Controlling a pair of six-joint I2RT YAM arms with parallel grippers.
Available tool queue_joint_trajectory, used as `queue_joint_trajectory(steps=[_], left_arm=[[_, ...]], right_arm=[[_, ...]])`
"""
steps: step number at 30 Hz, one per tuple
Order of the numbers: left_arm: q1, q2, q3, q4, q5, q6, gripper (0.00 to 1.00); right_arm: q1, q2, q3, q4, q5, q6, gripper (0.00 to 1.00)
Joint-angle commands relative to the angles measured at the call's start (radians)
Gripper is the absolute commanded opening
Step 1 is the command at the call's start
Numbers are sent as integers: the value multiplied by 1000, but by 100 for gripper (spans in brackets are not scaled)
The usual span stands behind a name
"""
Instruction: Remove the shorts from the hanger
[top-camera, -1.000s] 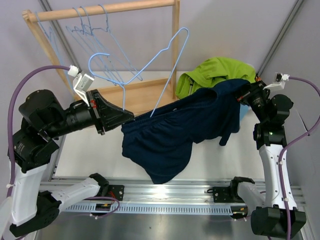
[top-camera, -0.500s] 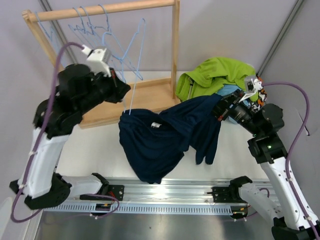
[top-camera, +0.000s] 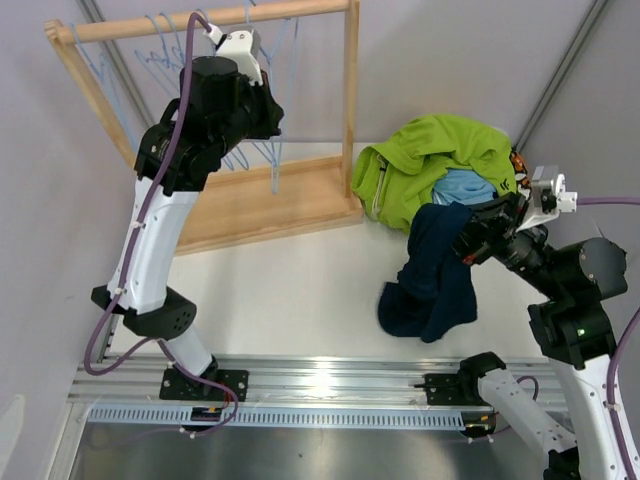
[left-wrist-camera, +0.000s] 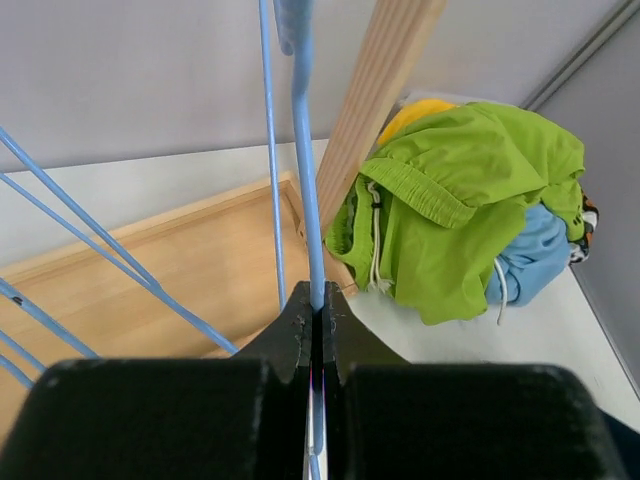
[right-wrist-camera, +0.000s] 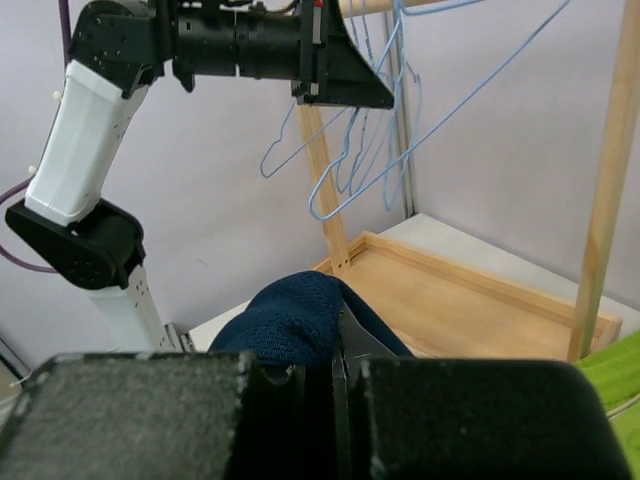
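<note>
The dark navy shorts (top-camera: 432, 268) dangle from my right gripper (top-camera: 480, 236), their lower end hanging free above the table, off any hanger. In the right wrist view that gripper (right-wrist-camera: 335, 362) is shut on a fold of the navy shorts (right-wrist-camera: 296, 322). My left gripper (top-camera: 268, 112) is raised by the rack's rail and shut on a bare light blue wire hanger (top-camera: 275, 172). In the left wrist view the gripper (left-wrist-camera: 318, 304) pinches the hanger's wire (left-wrist-camera: 304, 170). Behind the right gripper, lime green shorts (top-camera: 432, 148) lie piled over light blue shorts (top-camera: 462, 187).
The wooden rack (top-camera: 350, 100) stands at the back left on its flat base (top-camera: 262, 208), with several empty blue hangers (top-camera: 160, 58) on the rail. Yellow shorts (left-wrist-camera: 420, 108) and patterned shorts (left-wrist-camera: 586, 214) peek from the pile. Purple cables trail from both arms.
The left arm swung across to the rack's rail with the hanger. The navy shorts slid off the hanger and were pulled right, now hanging from the right gripper.
</note>
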Motion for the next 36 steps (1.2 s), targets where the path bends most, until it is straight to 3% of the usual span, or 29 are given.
queue_joint_trajectory(steps=[1, 2, 5, 9, 10, 14, 19, 24, 26, 28, 29, 30, 31, 33, 36], left_arm=[[21, -1, -11, 61, 34, -3, 0], [19, -25, -34, 72, 66, -10, 0], [15, -79, -157, 110, 106, -30, 0], [9, -180, -281, 136, 157, -15, 0], [10, -191, -290, 141, 160, -9, 0], [10, -197, -278, 115, 163, -3, 0], [10, -193, -257, 113, 190, -14, 0], [10, -171, -235, 121, 183, -7, 0], [10, -147, -226, 128, 174, -11, 0], [12, -118, -193, 130, 161, -15, 0], [12, -82, -163, 129, 140, -17, 0], [13, -62, -145, 122, 132, -18, 0], [15, -41, -131, 122, 126, -20, 0], [22, 20, -61, 122, 109, -27, 0], [44, 86, 9, 139, 108, -40, 0]], right_arm=[[1, 46, 110, 31, 119, -61, 0], [1, 83, 148, 10, 247, -86, 0], [-14, 301, 349, 22, 418, -176, 0], [-229, 643, 730, 105, 400, -151, 0], [-267, 776, 892, 122, 429, -114, 0], [-391, 1091, 1259, 216, 455, -75, 0], [-465, 1317, 1388, 310, 426, 30, 0], [-463, 1244, 1100, 408, 368, 41, 0], [-462, 1179, 827, 517, 366, 55, 0], [-462, 1070, 551, 609, 362, 99, 8], [-462, 1036, 465, 626, 345, 122, 18], [-459, 969, 387, 639, 314, 144, 58], [-456, 938, 312, 646, 237, 183, 82], [-425, 882, 118, 628, 165, 188, 99], [-379, 739, -175, 669, 174, 210, 99]])
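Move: The navy shorts, held in the right gripper, are to go to the pile in the basket, about 38 cm ahead of this hand, 16 cm to its right and 38 cm below. The near right corner of the rack's tray is some 32 cm ahead, 10 cm left and 46 cm down. The left gripper holds the empty hanger; the rail is roughly 12 cm ahead and 14 cm above it, with the other hangers 12 cm ahead, 16 cm left and 5 cm up. Swing the right gripper about 44 cm forward and 20 cm right, arching up and turning some 45 degrees clockwise, to fling the navy shorts over the basket pile; then plunge, tip the fingers down, draw back and open wide to release the shorts. Keep the left gripper shut on the hanger: dip it and ease back, raise it, then push forward and right under the rail. ##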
